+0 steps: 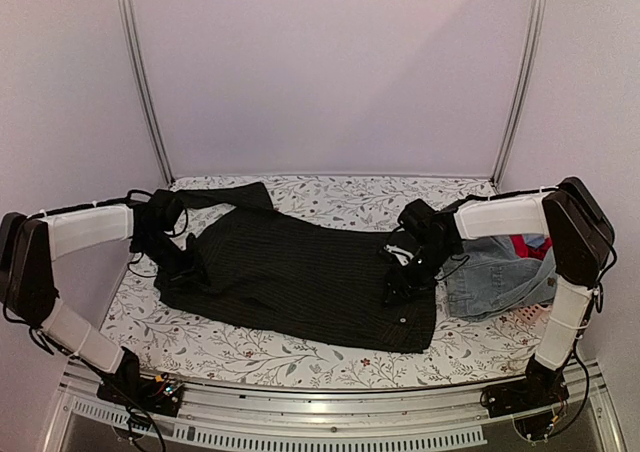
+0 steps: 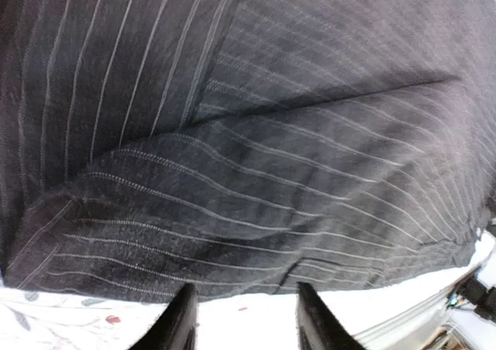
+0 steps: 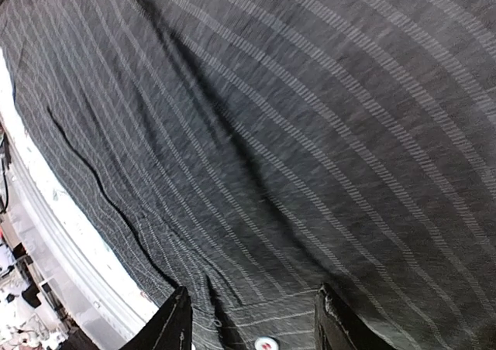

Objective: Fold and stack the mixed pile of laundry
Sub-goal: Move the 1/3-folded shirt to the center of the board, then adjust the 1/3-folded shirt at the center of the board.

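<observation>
A large black pinstriped shirt from the laundry pile lies spread across the floral table, with one sleeve reaching toward the back left. My left gripper sits low at the shirt's left edge. In the left wrist view this gripper is open over bare table, and the shirt's hem lies just beyond the tips. My right gripper hovers over the shirt's right part. It is open above the cloth, with a white button between its fingers.
Faded light-blue denim is bunched at the table's right edge beside the right arm, with a red garment behind it. Something pinkish shows under the denim. Two metal posts and a back wall bound the far side.
</observation>
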Tool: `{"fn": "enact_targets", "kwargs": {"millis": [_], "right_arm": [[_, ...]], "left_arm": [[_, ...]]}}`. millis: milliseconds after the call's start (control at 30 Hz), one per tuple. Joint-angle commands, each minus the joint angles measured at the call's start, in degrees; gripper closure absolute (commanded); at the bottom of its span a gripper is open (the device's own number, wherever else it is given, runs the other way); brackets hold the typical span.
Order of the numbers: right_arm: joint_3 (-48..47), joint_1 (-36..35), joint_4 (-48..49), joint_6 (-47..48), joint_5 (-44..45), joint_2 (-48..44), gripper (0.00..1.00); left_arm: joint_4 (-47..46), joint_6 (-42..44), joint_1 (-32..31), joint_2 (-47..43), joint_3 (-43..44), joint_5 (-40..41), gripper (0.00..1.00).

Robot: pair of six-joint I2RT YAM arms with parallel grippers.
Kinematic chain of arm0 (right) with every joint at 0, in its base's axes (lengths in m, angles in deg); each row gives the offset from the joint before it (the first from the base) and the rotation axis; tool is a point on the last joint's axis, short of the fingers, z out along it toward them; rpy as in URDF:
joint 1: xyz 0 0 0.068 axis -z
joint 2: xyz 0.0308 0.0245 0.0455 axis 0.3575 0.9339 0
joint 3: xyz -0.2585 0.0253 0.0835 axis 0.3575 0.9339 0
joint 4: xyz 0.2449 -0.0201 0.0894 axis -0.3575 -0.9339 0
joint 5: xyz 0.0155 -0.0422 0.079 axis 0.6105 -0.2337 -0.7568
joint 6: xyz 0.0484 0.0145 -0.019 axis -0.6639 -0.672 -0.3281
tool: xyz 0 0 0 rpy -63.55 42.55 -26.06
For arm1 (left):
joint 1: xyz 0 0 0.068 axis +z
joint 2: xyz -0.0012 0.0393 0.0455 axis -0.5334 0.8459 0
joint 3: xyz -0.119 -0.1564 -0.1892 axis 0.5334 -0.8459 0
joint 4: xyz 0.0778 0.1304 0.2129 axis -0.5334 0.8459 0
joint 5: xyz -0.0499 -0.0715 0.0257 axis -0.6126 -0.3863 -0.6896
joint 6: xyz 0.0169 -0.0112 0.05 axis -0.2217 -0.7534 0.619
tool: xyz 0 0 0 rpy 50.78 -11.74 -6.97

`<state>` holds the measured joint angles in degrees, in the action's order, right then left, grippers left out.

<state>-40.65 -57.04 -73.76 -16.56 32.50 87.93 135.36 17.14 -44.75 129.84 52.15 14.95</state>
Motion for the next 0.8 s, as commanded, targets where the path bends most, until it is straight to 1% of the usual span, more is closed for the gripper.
{"fn": "enact_targets", "kwargs": {"millis": [0, 33, 100, 167, 300, 433, 500, 667, 767], "right_arm": [[-5.9, 2.2, -3.7, 1.1, 4.9, -1.6, 0.47], [-7.4, 2.5, -3.9, 1.0, 4.9, -1.5, 0.46], [-10.0, 2.7, -4.5, 1.0, 5.3, -1.1, 0.45], [-12.1, 2.9, -4.9, 1.1, 5.9, -0.5, 0.44], [-13.7, 3.6, -5.0, 0.4, 5.5, 0.0, 0.44], [-13.5, 3.7, -5.2, -0.4, 5.5, -0.1, 0.43], [-13.3, 3.7, -5.3, -0.8, 5.5, -0.1, 0.43], [-13.4, 3.8, -5.8, -1.5, 5.5, -0.1, 0.43], [-13.6, 3.8, -6.3, -1.6, 5.4, 0.2, 0.43]], "left_arm": [[-1.5, -0.5, 6.1, -1.7, 8.8, 1.1, 0.48], [-1.5, 0.1, 10.4, 0.4, 11.6, 0.9, 0.47], [-2.0, 1.1, 16.1, 6.0, 18.9, -0.3, 0.45], [-3.5, 1.6, 19.3, 11.6, 25.8, -0.1, 0.43], [-8.8, 0.3, 23.3, 23.5, 38.9, -0.1, 0.37], [-13.4, -4.2, 25.4, 33.2, 49.4, 2.8, 0.30], [-15.2, -6.2, 25.5, 38.9, 53.8, 4.6, 0.23], [-13.5, -8.5, 25.2, 49.4, 64.6, 9.3, 0.17], [-9.9, -8.0, 24.5, 55.0, 71.4, 13.3, 0.14]]}}
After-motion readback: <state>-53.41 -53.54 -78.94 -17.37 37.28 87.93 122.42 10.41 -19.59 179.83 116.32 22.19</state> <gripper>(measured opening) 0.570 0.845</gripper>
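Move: From the left hand, the button cuff of the shirt's outstretched sleeve lies about 32 cm ahead, 20 cm to its left and 5 cm below. The sleeve's bend is some 33 cm ahead and 9 cm to the right of the hand; the table's far-left corner is roughly 40 cm ahead and 24 cm left. From the right hand, the cuff is about 34 cm ahead and 73 cm to the left. The right hand's half-open fingertips lift off the right part of the shirt, about 5 cm up and 7 cm forward, then hover. The left hand, already clear of the near hem, sweeps some 40 cm forward and left towards the cuff, arching up over the cloth before sinking again, turning about 35 degrees counter-clockwise, its fingers tipping forward and opening wide. ##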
